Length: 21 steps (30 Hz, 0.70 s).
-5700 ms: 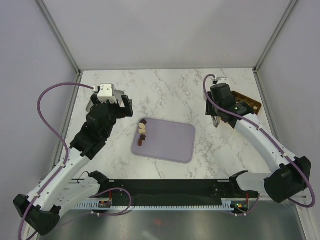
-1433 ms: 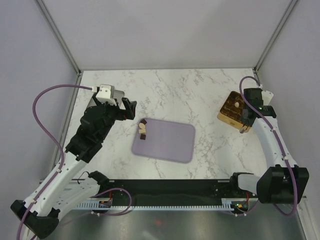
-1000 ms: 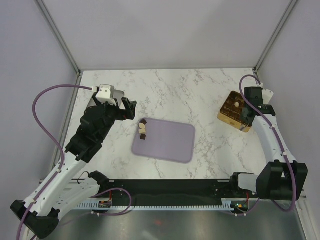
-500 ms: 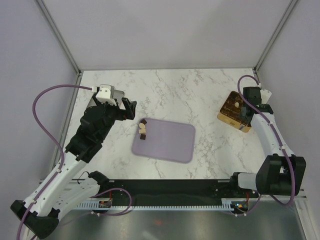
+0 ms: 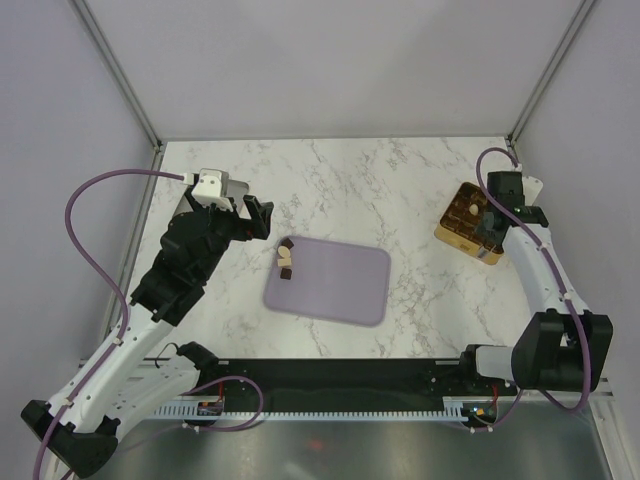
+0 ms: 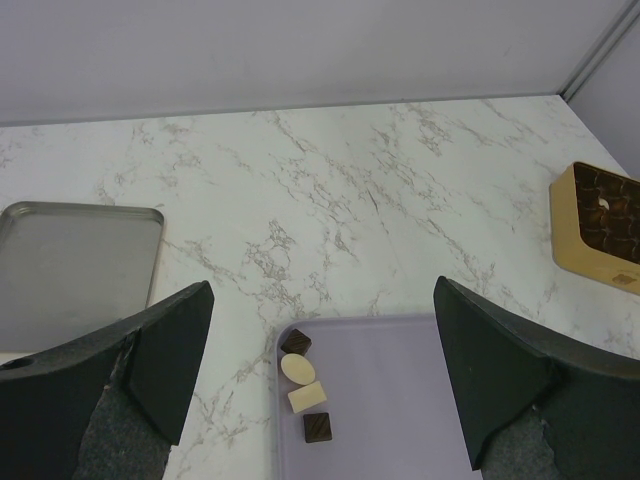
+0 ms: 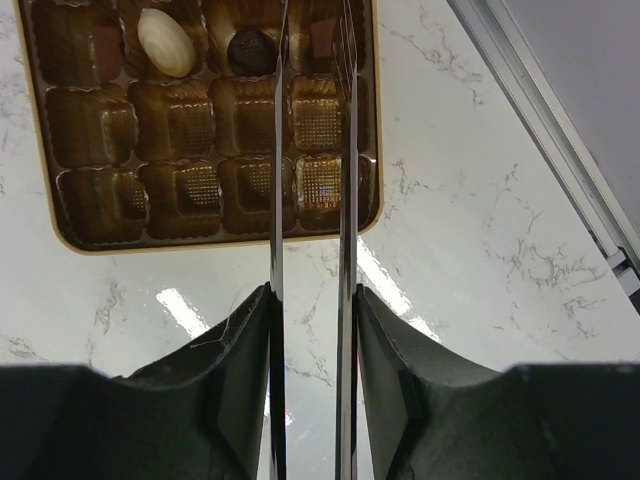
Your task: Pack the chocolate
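Several pieces of chocolate (image 6: 298, 369), dark and cream, lie in a short row at the left end of the lilac tray (image 6: 400, 410), also seen from above as chocolate (image 5: 286, 260) on the tray (image 5: 340, 285). My left gripper (image 6: 322, 300) hovers open above them, holding nothing. My right gripper (image 7: 312, 300) is shut on the metal tongs (image 7: 278, 200), whose arms reach over the gold box (image 7: 200, 170). In the box sit a cream oval (image 7: 165, 42), a dark round piece (image 7: 252, 50) and a brown piece (image 7: 322, 40) between the tong tips.
A grey metal tray (image 6: 70, 260) lies to the left of the lilac tray. The gold box (image 5: 462, 225) stands near the right wall, with the enclosure's frame (image 7: 560, 120) close beside it. Purple cables loop off both arms.
The right wrist has shifted slightly back over the gold box and the tong arms have drawn together a little. The left arm has not moved.
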### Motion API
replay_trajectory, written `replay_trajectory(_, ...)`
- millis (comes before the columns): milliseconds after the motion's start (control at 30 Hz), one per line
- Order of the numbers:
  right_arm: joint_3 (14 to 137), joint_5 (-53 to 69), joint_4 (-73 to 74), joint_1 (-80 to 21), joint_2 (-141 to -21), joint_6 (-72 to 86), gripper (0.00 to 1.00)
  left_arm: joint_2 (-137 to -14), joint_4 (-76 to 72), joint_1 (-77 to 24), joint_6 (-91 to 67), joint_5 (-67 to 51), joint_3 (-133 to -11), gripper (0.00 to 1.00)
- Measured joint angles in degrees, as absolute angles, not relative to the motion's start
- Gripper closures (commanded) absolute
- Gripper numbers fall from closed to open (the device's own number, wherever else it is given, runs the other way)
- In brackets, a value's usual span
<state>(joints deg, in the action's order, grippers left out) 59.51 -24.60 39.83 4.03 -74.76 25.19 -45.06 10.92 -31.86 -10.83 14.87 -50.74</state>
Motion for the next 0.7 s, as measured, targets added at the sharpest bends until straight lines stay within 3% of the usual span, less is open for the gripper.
replay_trajectory(400,62.2,-17.6,41.3,1.1,-68.6,24.2,0.57,-46.2,10.9,-31.9,-10.8,15.2,-50.7,0.0)
replay_trajectory(700,62.2,-16.2,41.4,-18.2,-63.5,23.5,0.58,-47.0,10.9,-31.9,-10.6,18.8,-50.7,0.0)
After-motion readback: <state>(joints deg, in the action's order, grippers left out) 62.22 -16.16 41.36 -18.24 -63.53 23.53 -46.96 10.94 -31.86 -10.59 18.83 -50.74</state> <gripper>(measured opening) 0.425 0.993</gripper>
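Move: The dark square chocolate still in the tray lies about 52 cm left of the right hand, 2 cm nearer and some 13 cm below. Beyond that piece, in a row outward, come the cream square (3 cm) and the pale oval (6 cm). The chocolate box's middle is about 10 cm ahead and 5 cm left of the right hand. From the left hand the dark square is almost straight below, some 30 cm down. Still gripping the tongs, the right hand rises from the box and sweeps 14 cm left, turning 30 degrees counter-clockwise. ##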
